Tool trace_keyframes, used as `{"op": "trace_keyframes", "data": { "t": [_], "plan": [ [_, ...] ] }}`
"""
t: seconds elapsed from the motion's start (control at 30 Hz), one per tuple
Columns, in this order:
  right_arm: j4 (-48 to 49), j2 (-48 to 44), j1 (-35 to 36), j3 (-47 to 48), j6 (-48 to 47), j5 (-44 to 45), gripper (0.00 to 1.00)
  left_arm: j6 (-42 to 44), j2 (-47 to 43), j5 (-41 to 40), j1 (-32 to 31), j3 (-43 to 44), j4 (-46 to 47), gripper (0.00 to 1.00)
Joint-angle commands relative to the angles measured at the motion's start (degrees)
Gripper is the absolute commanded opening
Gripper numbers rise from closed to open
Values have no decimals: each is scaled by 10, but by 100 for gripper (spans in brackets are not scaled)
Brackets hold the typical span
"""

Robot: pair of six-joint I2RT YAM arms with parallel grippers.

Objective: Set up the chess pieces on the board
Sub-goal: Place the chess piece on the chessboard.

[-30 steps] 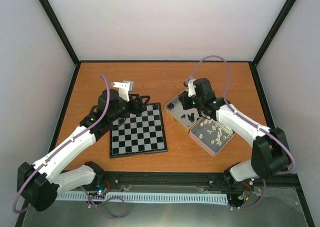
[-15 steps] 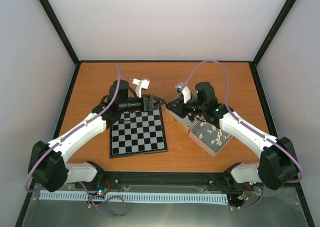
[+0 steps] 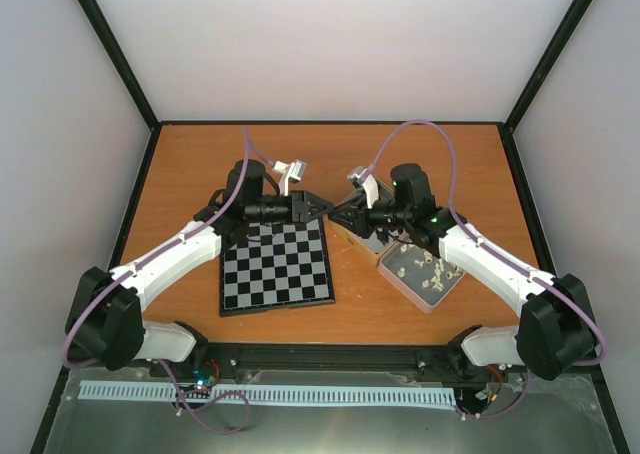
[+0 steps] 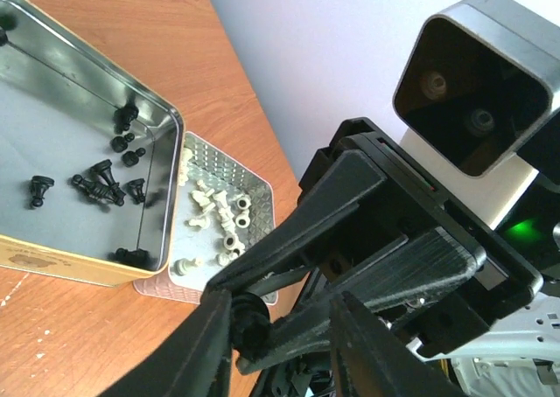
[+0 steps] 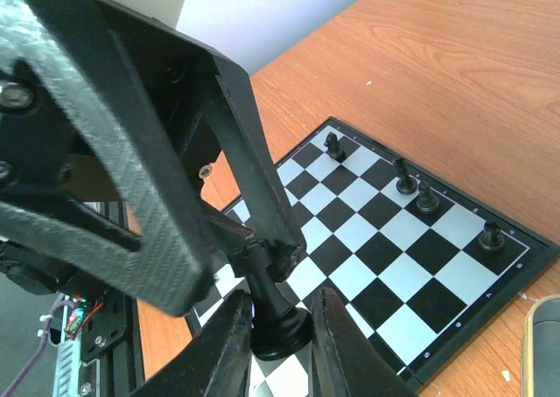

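Observation:
My right gripper (image 5: pixel 280 314) is shut on the base of a black chess piece (image 5: pixel 271 301), held in the air over the board (image 5: pixel 385 266). My left gripper (image 4: pixel 280 305) reaches in from the opposite side, its jaws open around the piece's head (image 4: pixel 249 318). One finger touches the head; the other stands apart. From above, the left gripper (image 3: pixel 322 210) and the right gripper (image 3: pixel 340 214) meet tip to tip past the board's (image 3: pixel 275 264) far right corner. Several black pieces (image 5: pixel 405 183) stand along one edge row of the board.
A gold-sided tin (image 4: pixel 52 152) right of the board holds several loose black pieces (image 4: pixel 101 183). A pink tin (image 4: pixel 219 165) beside it holds cream-white pieces (image 4: pixel 219 218). In the top view the gold tin (image 3: pixel 352 236) and the pink tin (image 3: pixel 425 292) lie under my right arm.
My left arm swung right from the board's far edge to meet the right gripper, and its jaws narrowed. My right gripper rose from the tin and turned left with the black piece.

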Motion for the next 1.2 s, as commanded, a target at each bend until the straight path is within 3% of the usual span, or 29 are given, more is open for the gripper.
{"op": "trace_keyframes", "data": {
  "t": [0.0,0.3,0.43,0.53,0.63,0.73,0.93,1.17],
  "plan": [
    [11,0,6,-2,-13,-13,17,-13,3,3,3,6,29,26],
    [11,2,8,1,-7,-1,21,12,10,-11,3,8,0,9],
    [-9,3,8,7,0,35,47,54,7,-66,3,24,-54,7],
    [-20,0,8,2,1,79,65,101,-2,-185,3,42,-138,6],
    [-21,-14,8,-13,12,119,74,132,-15,-344,3,47,-223,4],
    [-29,-20,8,-24,25,151,76,146,-28,-480,3,35,-269,4],
    [-48,-16,8,-30,40,168,76,120,-31,-620,4,7,-300,5],
    [-49,-17,8,-32,51,174,76,115,1,-628,18,-15,-265,5]
  ]
}}
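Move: The black chess piece stands upright between the meeting hands: its head is between the left fingertips, about 1 cm below the left hand's point, and its base is in the right fingers, about 1 cm below its head. From the left hand the board's empty far-row squares lie about 17 cm left, 9 ahead and 23 down; the two standing pieces about 12 left and 9 ahead. The box of black pieces lies about 10 cm right and 8 ahead of the right hand, 22 below. Pinch the left fingers shut on the piece's head while the right holds its base still, then open the right fingers wide and back that hand off about 6 cm, mainly down and to the right. Swing the left hand with the piece some 16 cm left, sinking about 10 and going 6 forward, turning its fingers from pointing right to forward and down, towards the far row. ##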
